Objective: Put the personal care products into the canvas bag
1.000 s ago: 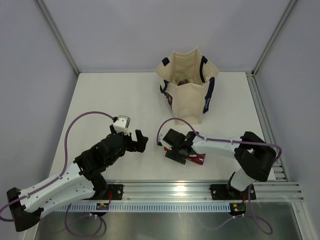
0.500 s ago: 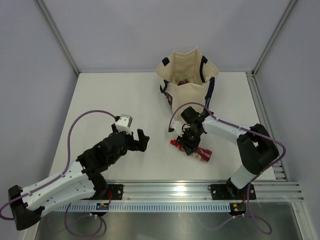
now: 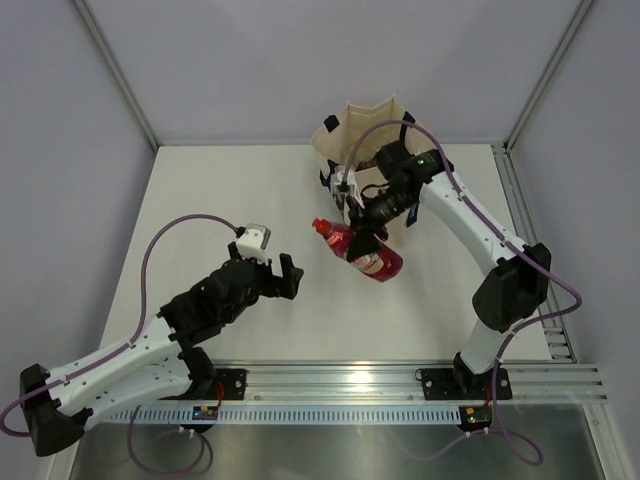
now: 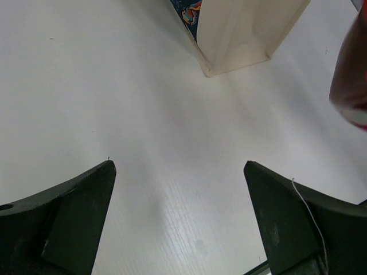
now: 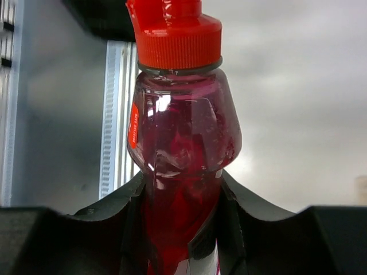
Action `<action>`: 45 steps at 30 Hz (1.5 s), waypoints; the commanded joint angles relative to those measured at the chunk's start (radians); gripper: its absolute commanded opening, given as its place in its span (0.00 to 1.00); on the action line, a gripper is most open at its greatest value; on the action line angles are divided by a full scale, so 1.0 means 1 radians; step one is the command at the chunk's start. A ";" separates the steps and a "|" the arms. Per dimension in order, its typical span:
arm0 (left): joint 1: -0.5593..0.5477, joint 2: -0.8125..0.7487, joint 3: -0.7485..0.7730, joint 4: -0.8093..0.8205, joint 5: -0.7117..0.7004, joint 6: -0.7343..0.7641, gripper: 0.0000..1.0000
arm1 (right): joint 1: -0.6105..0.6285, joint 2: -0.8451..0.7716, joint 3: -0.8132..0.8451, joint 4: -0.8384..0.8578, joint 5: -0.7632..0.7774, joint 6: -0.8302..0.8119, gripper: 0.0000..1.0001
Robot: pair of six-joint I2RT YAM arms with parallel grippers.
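A dark red bottle [image 3: 366, 256] with a red cap hangs tilted in the air just in front of the canvas bag [image 3: 334, 130], cap pointing left. My right gripper [image 3: 368, 234] is shut on its body; in the right wrist view the bottle [image 5: 180, 132] stands between both fingers [image 5: 129, 200], cap upward. The beige bag stands upright at the back of the table, partly hidden by my right arm. My left gripper [image 3: 281, 277] is open and holds nothing, well above the table left of the bottle. Its wrist view shows the bag's base [image 4: 241, 28] and the bottle's edge [image 4: 351, 74].
A metal rail [image 3: 400, 385] runs along the near edge by the arm bases. Grey walls enclose the white table [image 3: 220, 200] at the back and both sides. A dark item shows inside the bag's mouth [image 3: 366, 190], partly covered.
My right gripper closed on the dark red bottle lying on the table and lifted it up and back toward the bag. The left arm barely shifted.
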 commanded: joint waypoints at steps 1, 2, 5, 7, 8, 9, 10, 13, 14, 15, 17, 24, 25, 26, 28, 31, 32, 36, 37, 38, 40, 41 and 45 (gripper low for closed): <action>0.006 0.000 0.050 0.068 0.000 0.008 0.99 | -0.053 0.050 0.285 -0.057 -0.130 0.144 0.00; 0.006 -0.002 0.050 0.068 -0.002 0.008 0.99 | -0.085 0.071 0.425 -0.003 -0.114 0.257 0.00; 0.009 -0.004 0.051 0.068 -0.002 0.008 0.99 | -0.163 0.188 0.724 0.089 -0.061 0.440 0.00; 0.011 -0.005 0.050 0.070 -0.002 0.008 0.99 | -0.197 0.278 0.852 0.150 0.005 0.523 0.00; 0.012 -0.004 0.050 0.073 -0.002 0.008 0.99 | -0.220 0.298 0.930 0.234 0.040 0.595 0.00; 0.014 -0.004 0.050 0.071 -0.002 0.009 0.99 | -0.229 0.321 0.943 0.284 0.118 0.622 0.00; 0.014 -0.004 0.051 0.071 -0.002 0.012 0.99 | -0.237 0.325 0.939 0.342 0.177 0.649 0.00; 0.017 0.001 0.054 0.074 -0.005 0.019 0.99 | -0.246 0.309 0.811 0.563 0.370 0.705 0.00; 0.017 0.001 0.056 0.074 -0.006 0.020 0.99 | -0.246 0.305 0.783 0.657 0.407 0.721 0.00; 0.017 0.000 0.056 0.074 -0.008 0.020 0.99 | -0.246 0.306 0.760 0.695 0.467 0.722 0.00; 0.018 0.001 0.050 0.080 -0.011 0.017 0.99 | -0.246 0.318 0.720 0.771 0.510 0.720 0.00; 0.026 0.000 0.042 0.083 -0.013 0.017 0.99 | -0.251 0.388 0.695 0.646 0.449 0.673 0.00; 0.027 -0.002 0.039 0.083 -0.013 0.020 0.99 | -0.252 0.372 0.668 0.623 0.403 0.659 0.00; 0.032 -0.002 0.036 0.088 -0.014 0.020 0.99 | -0.257 0.357 0.596 0.590 0.362 0.628 0.00; 0.035 -0.007 0.030 0.093 -0.011 0.022 0.99 | -0.258 0.294 0.458 0.586 0.338 0.626 0.00; 0.046 -0.007 0.019 0.106 0.003 0.025 0.99 | -0.272 0.239 0.332 0.580 0.360 0.634 0.13; 0.055 -0.007 0.016 0.117 0.009 0.028 0.99 | -0.275 0.236 0.319 0.556 0.366 0.631 0.15; 0.089 0.010 0.024 0.134 0.055 0.038 0.99 | -0.292 0.268 0.345 0.459 0.398 0.614 0.37; 0.095 0.022 0.027 0.139 0.072 0.045 0.99 | -0.294 0.271 0.374 0.441 0.400 0.610 0.50; 0.107 0.026 0.034 0.143 0.078 0.049 0.99 | -0.298 0.268 0.388 0.416 0.401 0.601 0.70; 0.116 0.033 0.044 0.148 0.093 0.058 0.99 | -0.303 0.256 0.423 0.410 0.427 0.591 0.95; 0.123 0.039 0.053 0.148 0.095 0.060 0.99 | -0.304 0.248 0.437 0.399 0.438 0.573 1.00; 0.127 0.049 0.083 0.136 0.099 0.066 0.99 | -0.317 0.255 0.612 0.301 0.504 0.580 1.00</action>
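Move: The right hand holds the red bottle well above the table; the canvas bag it is bound for stands about 24 cm ahead and 6 cm to the right, its middle roughly 10 cm below the hand. Another red bottle already lies low inside the bag, about 25 cm ahead, 5 cm right and 15 cm down. The empty left gripper hangs some 16 cm to the left, about level fore and aft and 3 cm lower. From the left hand, the bag is about 25 cm ahead, 22 cm right and 7 cm below. With the red bottle still gripped, the right arm swings fast forward and up over the canvas bag, some 32 cm out and at first 16 cm up, turning about 50 degrees clockwise, then draws back a little while sinking about 20 cm towards the bag's inside. There the fingers open wide and let go of the bottle, and the empty hand starts back up, edging right, while the open left hand eases a little forward. ##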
